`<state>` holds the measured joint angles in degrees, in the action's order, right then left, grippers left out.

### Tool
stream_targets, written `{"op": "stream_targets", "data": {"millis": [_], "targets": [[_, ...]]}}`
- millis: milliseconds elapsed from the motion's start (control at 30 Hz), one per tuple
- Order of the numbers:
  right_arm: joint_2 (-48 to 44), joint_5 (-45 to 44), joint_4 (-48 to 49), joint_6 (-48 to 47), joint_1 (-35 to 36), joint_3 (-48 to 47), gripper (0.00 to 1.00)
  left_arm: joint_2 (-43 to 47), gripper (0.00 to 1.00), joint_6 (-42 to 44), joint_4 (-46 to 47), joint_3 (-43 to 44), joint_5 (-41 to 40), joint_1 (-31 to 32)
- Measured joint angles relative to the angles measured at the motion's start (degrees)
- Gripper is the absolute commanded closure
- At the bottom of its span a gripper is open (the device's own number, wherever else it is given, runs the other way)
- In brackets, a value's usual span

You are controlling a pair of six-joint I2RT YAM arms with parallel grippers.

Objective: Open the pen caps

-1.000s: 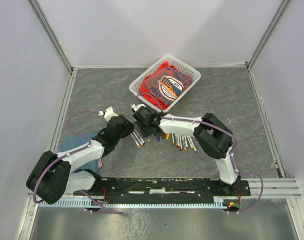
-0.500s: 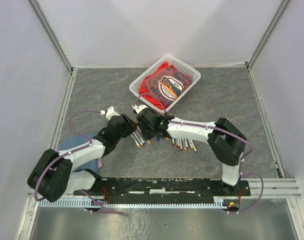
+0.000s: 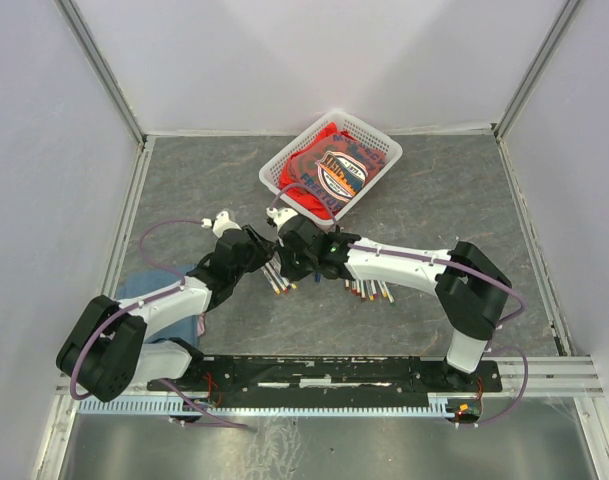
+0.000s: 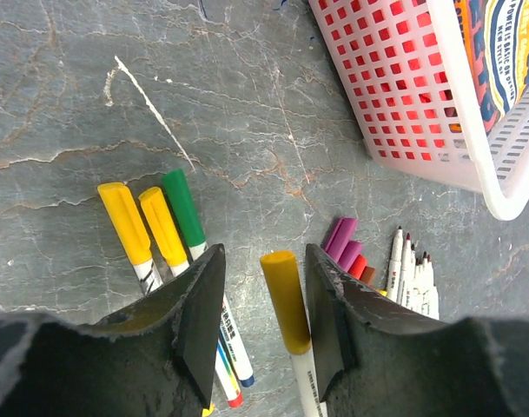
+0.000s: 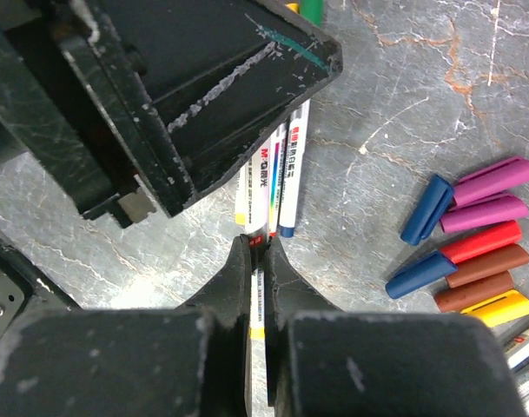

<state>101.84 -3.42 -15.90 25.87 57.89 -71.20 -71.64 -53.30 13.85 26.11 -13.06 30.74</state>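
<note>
A pen with a yellow cap [image 4: 286,300] sits between my left gripper's [image 4: 264,256] jaws, which stand apart with a gap on the cap's left side. The white barrel [image 5: 257,295] of that pen, with a yellow band at its end, has my right gripper [image 5: 257,243] shut on it. Several loose pen caps [image 5: 472,243] in blue, purple, red, brown and yellow lie to the right. Two yellow-capped pens [image 4: 142,224] and a green-capped one [image 4: 183,207] lie left of the left gripper. Both grippers meet over the pens [image 3: 277,278] at table centre.
A white basket [image 3: 284,160] with a red printed cloth stands just behind the grippers. Several uncapped pens [image 3: 369,288] lie in a row under the right forearm. A blue cloth [image 3: 144,288] lies by the left arm's base. Walls close in the table.
The right arm has raised its gripper, its elbow dropping to the right. The left gripper edged slightly up and right. The pens on the table stayed put.
</note>
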Motion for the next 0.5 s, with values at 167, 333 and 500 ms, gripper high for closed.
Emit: {"op": "stream_targets", "data": {"millis": [167,333,500], "targets": [[-0.2,1.0,0.7,0.0,0.3,0.8,0.99,0.0,0.63,0.0,0.0,0.2,0.1,-0.2],[-0.2,1.4,0.9,0.0,0.3,1.2,0.99,0.0,0.72,0.0,0.0,0.2,0.2,-0.3],[-0.2,1.5,1.2,0.1,0.4,1.5,0.99,0.0,0.84,-0.4,0.9,0.2,0.9,-0.5]]}}
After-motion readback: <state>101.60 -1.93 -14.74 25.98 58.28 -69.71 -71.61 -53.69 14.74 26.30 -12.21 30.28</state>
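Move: The yellow cap on the marker held up by the right hand sits almost between the left hand's open fingers, its middle about 1 cm back of and 1 cm below their point; from the right hand it lies about 6 cm ahead and 3 cm left, 1 cm lower. On the table some 7 cm below the left hand, a green cap is 2 cm ahead and 2 cm left, two yellow caps 1 cm ahead and 4 cm left, loose purple caps 1 cm back and 8 cm right. The left hand all but stays where it is, creeping up about half a centimetre, while its fingers close by about half their gap, coming in on both sides of the yellow cap at the top of the held marker. The right hand keeps its shut grip on the white barrel and eases back a little under 1 cm, sinking about half a centimetre, then holds nearly still to present the marker. ##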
